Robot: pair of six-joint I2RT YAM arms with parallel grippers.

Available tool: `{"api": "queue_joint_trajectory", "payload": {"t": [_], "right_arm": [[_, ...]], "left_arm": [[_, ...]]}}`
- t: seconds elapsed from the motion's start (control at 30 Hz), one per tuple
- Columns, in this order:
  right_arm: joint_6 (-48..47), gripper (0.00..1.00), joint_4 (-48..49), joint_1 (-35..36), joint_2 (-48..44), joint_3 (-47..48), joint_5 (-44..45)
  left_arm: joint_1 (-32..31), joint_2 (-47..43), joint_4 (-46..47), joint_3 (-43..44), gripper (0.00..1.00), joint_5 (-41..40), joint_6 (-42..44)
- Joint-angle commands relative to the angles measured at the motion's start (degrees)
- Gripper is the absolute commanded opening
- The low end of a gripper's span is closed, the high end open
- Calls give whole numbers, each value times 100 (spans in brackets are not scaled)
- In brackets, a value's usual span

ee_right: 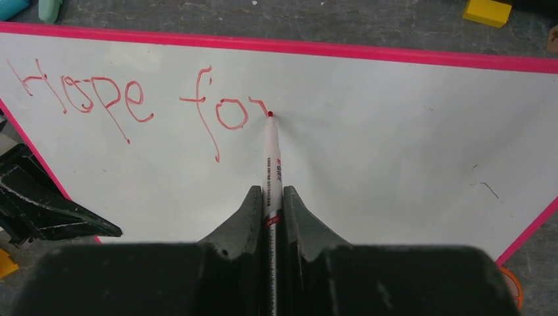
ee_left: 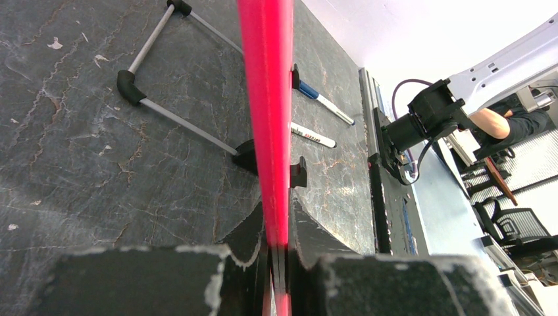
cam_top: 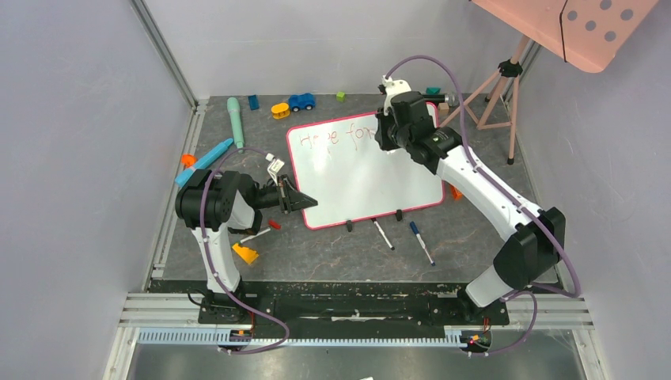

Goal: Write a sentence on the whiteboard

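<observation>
The whiteboard (cam_top: 372,178), glossy white with a pink-red frame, stands tilted on the dark table. Red writing (ee_right: 131,99) on it reads "Hope for", faintly seen from above too (cam_top: 340,136). My right gripper (ee_right: 271,191) is shut on a white red-tipped marker (ee_right: 272,158). The marker's tip touches the board just right of the "o" in "for". From above, the right gripper (cam_top: 388,131) hangs over the board's upper edge. My left gripper (ee_left: 276,204) is shut on the board's red frame (ee_left: 266,99) at its lower left corner (cam_top: 305,202).
Two loose markers (cam_top: 383,234) (cam_top: 421,242) lie in front of the board's black feet. Toys line the back: a blue car (cam_top: 301,101), a yellow piece (cam_top: 280,110), a teal stick (cam_top: 235,117). A yellow block (cam_top: 245,253) sits near the left arm. A pink perforated panel (cam_top: 585,24) stands on a tripod at back right.
</observation>
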Motion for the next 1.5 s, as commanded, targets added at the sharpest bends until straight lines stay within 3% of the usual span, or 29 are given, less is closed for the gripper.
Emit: {"api": "queue_joint_trajectory", "payload": {"t": [0.0,0.37,0.83,1.47], "right_arm": [[-99,0,64,-84,127,316,221],[-42,0,82,-144,-120,287,253],[-18,0,751,-135,-1567,-1247,-371],[356,0,1160,514,-1876,-2065,-277]], "left_arm": [[-66,-32,282,-45,2,97,668],[-68,-14,282,-40,2,53,654],[-48,44,282,33,2,51,645],[-52,35,282,-48,2,-5,618]]}}
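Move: The marker held by the right hand is headed for the blank middle of the whiteboard, about 2 cm back, 2 cm left and 12 cm below that hand; its tip now stands on the unfinished "r", roughly 5 cm ahead, 2 cm left and 4 cm down. The word "Hope" lies some 13 cm left, 3 cm ahead and 6 cm lower. From the left hand, the whiteboard's middle is about 7 cm ahead, 15 cm right and 5 cm higher. With the marker still pinched and its tip on the board, the right hand makes a short stroke of under 1 cm forward, up and to the right to finish the "r", then draws the tip off the surface in an arc, rising about 4 cm while swinging back and a little right. It then sinks by about as much to its starting height and goes on back, easing left at the last, to end nearly 7 cm nearer the base over the blank board below "for", the wrist turning only slightly, while the left hand stays in place and keeps its hold on the board's left edge. ##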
